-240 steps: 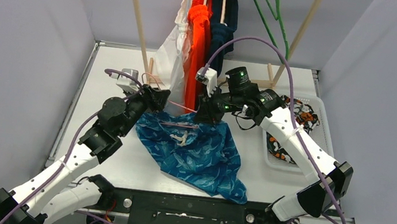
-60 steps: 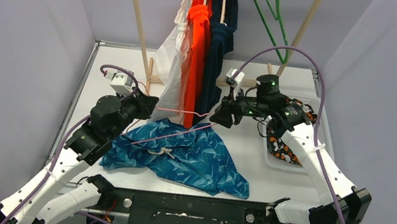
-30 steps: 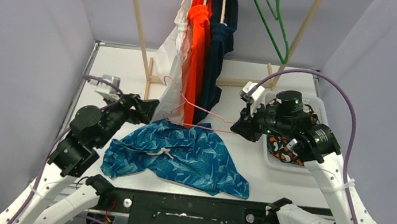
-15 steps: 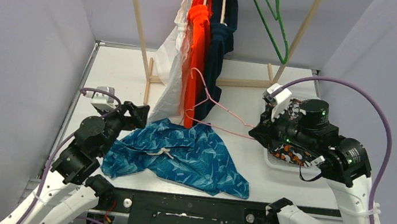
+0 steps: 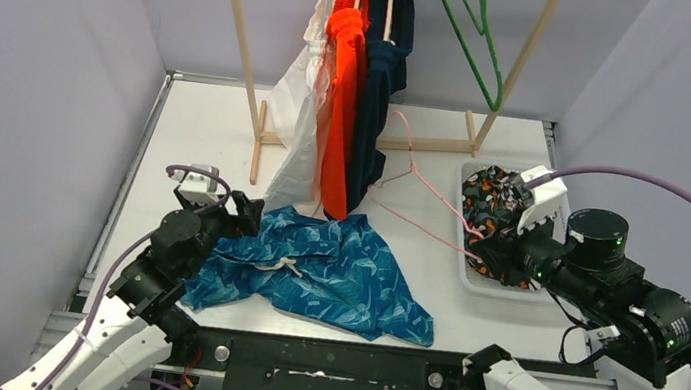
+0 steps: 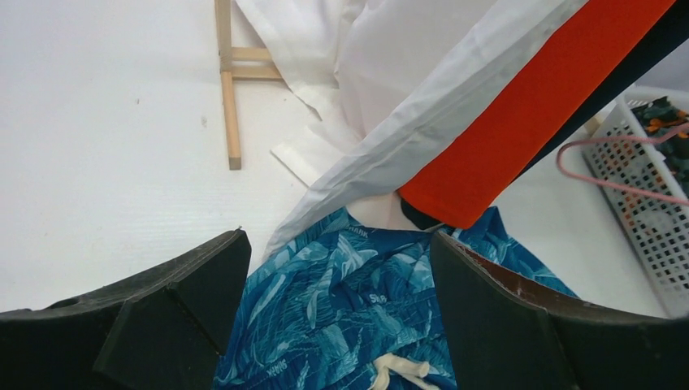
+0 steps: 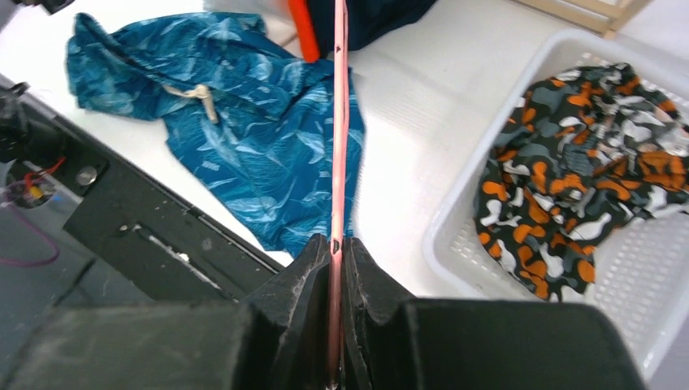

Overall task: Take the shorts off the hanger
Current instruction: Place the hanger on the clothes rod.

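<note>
The blue leaf-patterned shorts (image 5: 311, 271) lie crumpled on the table, off the hanger, cream drawstring showing. The pink wire hanger (image 5: 421, 180) is bare and hangs in the air, my right gripper (image 5: 479, 258) shut on its lower corner above the basket's near left edge. In the right wrist view the wire (image 7: 339, 122) runs straight out from the shut jaws (image 7: 337, 244). My left gripper (image 6: 337, 276) stands open well above the shorts' left end, holding nothing. White (image 5: 296, 118), orange (image 5: 344, 84) and navy shorts (image 5: 385, 59) hang on the rack.
A white basket (image 5: 471, 280) at the right holds camouflage shorts (image 5: 492, 199). A green hanger (image 5: 474, 30) hangs empty on the wooden rack (image 5: 239, 50), whose feet stand on the table behind the blue shorts. The hanging white shorts (image 6: 390, 122) drape close in front of my left gripper.
My right arm has carried the pink hanger rightward, from over the blue shorts to the basket. The left arm has drawn back toward the near left edge, its jaws still open.
</note>
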Controlling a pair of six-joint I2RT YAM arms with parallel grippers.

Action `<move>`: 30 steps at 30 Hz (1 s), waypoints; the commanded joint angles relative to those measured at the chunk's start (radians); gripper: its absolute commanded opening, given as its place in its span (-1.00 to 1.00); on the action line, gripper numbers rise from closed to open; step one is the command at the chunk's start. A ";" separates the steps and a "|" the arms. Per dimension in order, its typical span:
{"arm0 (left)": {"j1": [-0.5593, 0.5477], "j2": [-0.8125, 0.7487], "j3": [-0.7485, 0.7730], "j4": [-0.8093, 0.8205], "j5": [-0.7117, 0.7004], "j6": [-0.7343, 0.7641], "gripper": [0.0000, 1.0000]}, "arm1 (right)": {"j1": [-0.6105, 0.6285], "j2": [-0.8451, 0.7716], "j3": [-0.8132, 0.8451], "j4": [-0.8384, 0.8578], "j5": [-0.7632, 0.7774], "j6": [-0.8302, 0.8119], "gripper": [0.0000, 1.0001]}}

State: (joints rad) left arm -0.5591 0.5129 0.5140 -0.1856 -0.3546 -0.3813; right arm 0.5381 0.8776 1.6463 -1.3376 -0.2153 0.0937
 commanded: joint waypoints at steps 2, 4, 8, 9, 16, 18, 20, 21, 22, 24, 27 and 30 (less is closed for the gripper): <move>0.002 -0.022 -0.030 0.062 -0.014 0.065 0.64 | 0.003 0.034 0.049 0.050 0.253 0.017 -1.00; 0.002 -0.015 -0.045 0.068 0.028 0.164 0.70 | 0.003 0.054 0.111 0.151 0.400 0.046 -1.00; 0.002 -0.010 -0.036 0.005 -0.025 0.215 0.71 | 0.003 0.000 0.065 0.462 0.262 0.043 -1.00; 0.002 -0.014 -0.037 0.001 -0.060 0.203 0.71 | 0.003 -0.021 0.012 0.530 0.233 0.037 -1.00; 0.004 -0.054 -0.050 0.014 -0.171 0.207 0.71 | 0.003 -0.072 -0.160 0.779 0.237 0.024 -1.00; 0.005 -0.057 -0.044 -0.006 -0.188 0.223 0.71 | 0.003 -0.072 -0.197 0.819 0.275 0.027 -1.00; 0.005 -0.059 -0.048 -0.004 -0.193 0.225 0.71 | 0.003 -0.070 -0.232 0.872 0.289 0.033 -1.00; 0.005 -0.060 -0.051 -0.001 -0.185 0.227 0.71 | 0.004 -0.065 -0.250 0.899 0.295 0.039 -1.00; 0.005 -0.060 -0.053 0.002 -0.178 0.229 0.71 | 0.003 -0.056 -0.262 0.921 0.302 0.046 -1.00; 0.007 -0.054 -0.052 0.002 -0.168 0.228 0.71 | 0.003 -0.029 -0.274 0.950 0.346 0.067 -1.00; 0.008 -0.045 -0.050 -0.002 -0.169 0.225 0.71 | 0.003 0.011 -0.296 0.981 0.439 0.094 -1.00; 0.012 -0.041 -0.047 -0.002 -0.171 0.222 0.71 | 0.003 0.042 -0.316 1.012 0.507 0.123 -1.00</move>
State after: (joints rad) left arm -0.5560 0.4686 0.4587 -0.2092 -0.5129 -0.1711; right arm 0.5377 0.8837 1.3449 -0.4721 0.1566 0.1684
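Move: Some 38 cm ahead of the right hand, which still pinches the pink hanger's lower end, and about 9 cm to its left and 28 cm above lies the free stretch of clothes rod. The green hanger hangs roughly 35 cm ahead, 5 cm left and 18 cm up; the navy shorts about 33 cm ahead and 17 cm left at hand height. The basket is some 20 cm ahead, 16 cm right and 33 cm below. From the left hand that rod stretch lies about 26 cm ahead, 32 cm right, 42 cm up. Swinging the pink hanger up towards the clothes rod, the right hand goes about 14 cm forward and rises some 9 cm before sinking slightly, while its fingers tilt up from slanting down to level and turn clockwise to point nearly forward. Its pinch stays shut. The left hand, open and empty, dips a little, then drifts about 4 cm left and rolls slightly. ##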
